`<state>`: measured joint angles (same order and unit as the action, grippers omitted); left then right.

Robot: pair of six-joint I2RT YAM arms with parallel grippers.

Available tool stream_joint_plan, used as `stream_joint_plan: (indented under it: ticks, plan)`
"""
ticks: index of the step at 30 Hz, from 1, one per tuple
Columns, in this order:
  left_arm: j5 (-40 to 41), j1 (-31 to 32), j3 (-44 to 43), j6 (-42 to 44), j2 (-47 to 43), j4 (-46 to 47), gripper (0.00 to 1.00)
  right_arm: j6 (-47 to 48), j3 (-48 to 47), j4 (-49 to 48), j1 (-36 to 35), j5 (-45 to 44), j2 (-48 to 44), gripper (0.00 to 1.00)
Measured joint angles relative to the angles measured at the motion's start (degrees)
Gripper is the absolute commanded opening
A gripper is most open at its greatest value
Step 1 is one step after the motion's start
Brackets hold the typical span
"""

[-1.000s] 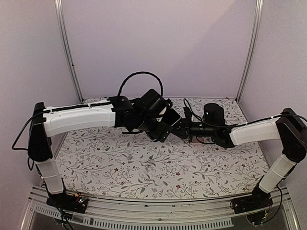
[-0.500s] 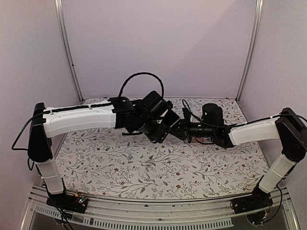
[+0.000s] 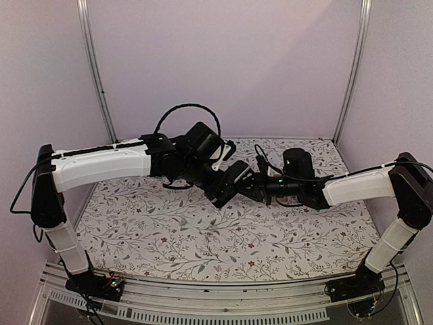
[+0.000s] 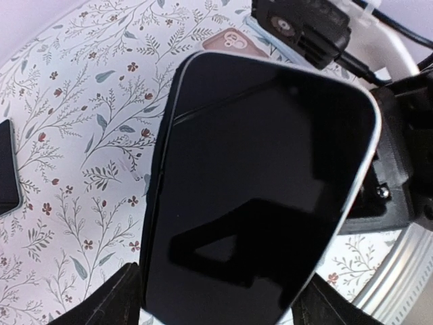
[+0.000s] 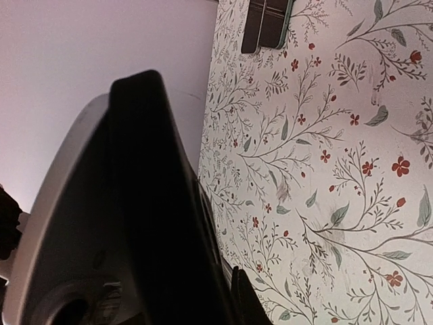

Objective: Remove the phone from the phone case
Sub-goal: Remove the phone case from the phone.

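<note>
The phone (image 4: 257, 189), a black screen with a pale edge on its right and a black case rim (image 4: 157, 203) along its left, fills the left wrist view. My left gripper (image 4: 216, 308) is closing on its near end, a finger (image 4: 111, 301) on each side. In the top view the phone (image 3: 233, 177) hangs in mid-air above the middle of the table, held by the right gripper. My right gripper (image 3: 256, 184) meets it from the right and is shut on the phone's far edge. In the right wrist view a dark slab (image 5: 162, 203) and one fingertip (image 5: 240, 298) show.
A pink case or phone (image 4: 230, 44) lies on the floral tablecloth (image 3: 203, 237) under the right arm. A dark flat device (image 4: 5, 169) lies at the left. A green-edged device (image 5: 267, 24) lies far off in the right wrist view. Frame posts (image 3: 95, 68) stand at the back.
The left gripper has turned a little and is closing on the phone. The right gripper has come down a little and stays at the phone's edge.
</note>
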<state>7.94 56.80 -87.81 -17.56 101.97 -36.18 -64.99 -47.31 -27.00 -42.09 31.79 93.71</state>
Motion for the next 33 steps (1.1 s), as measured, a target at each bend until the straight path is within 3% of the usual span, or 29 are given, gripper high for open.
stream_joint_plan:
  ticks: [6, 15, 23, 33]
  plan:
    - [-6.4, -3.1, 2.9, -2.4, -3.2, 3.3, 0.43, 2.4, -0.2, 2.8, 0.2, -0.7, -0.1, 0.00]
    - [-8.2, -4.7, 4.8, -3.8, -3.8, 5.2, 0.28, 4.9, -1.0, 5.8, 0.1, -0.2, -0.4, 0.00]
    - [-9.1, -4.6, 5.3, -3.6, -3.8, 5.6, 0.00, 5.9, -1.8, 6.8, 0.0, 0.0, -0.6, 0.00]
    - [-8.9, -4.4, 6.1, -3.6, -3.9, 6.5, 0.00, 7.6, -3.5, 10.9, 0.1, -0.6, -0.6, 0.00]
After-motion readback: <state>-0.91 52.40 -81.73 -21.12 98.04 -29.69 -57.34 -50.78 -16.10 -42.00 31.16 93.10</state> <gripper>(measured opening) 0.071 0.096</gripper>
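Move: The phone hangs screen side towards the left gripper, between its nearly three-quarter-open fingers; its middle lies about 3 cm ahead, 3 cm to the right and 1 cm above. Just behind it, some 3 cm ahead and 5 cm to the right, is the black case in the right fingers. The pink phone lies on the table roughly 14 cm ahead, 22 cm right and 18 cm below. From the right hand, the phone is some 6 cm left, 1 cm ahead, about 1 cm higher. Lift the left gripper about 1.5 cm, easing it forward and left, away from the case, while rolling its left side down some 10 degrees; then let it settle back about 1 cm. Meanwhile close its fingers almost fully to pinch the phone across its thickness. Keep the right fingers shut on the case edge, letting that hand sink about 1 cm. ##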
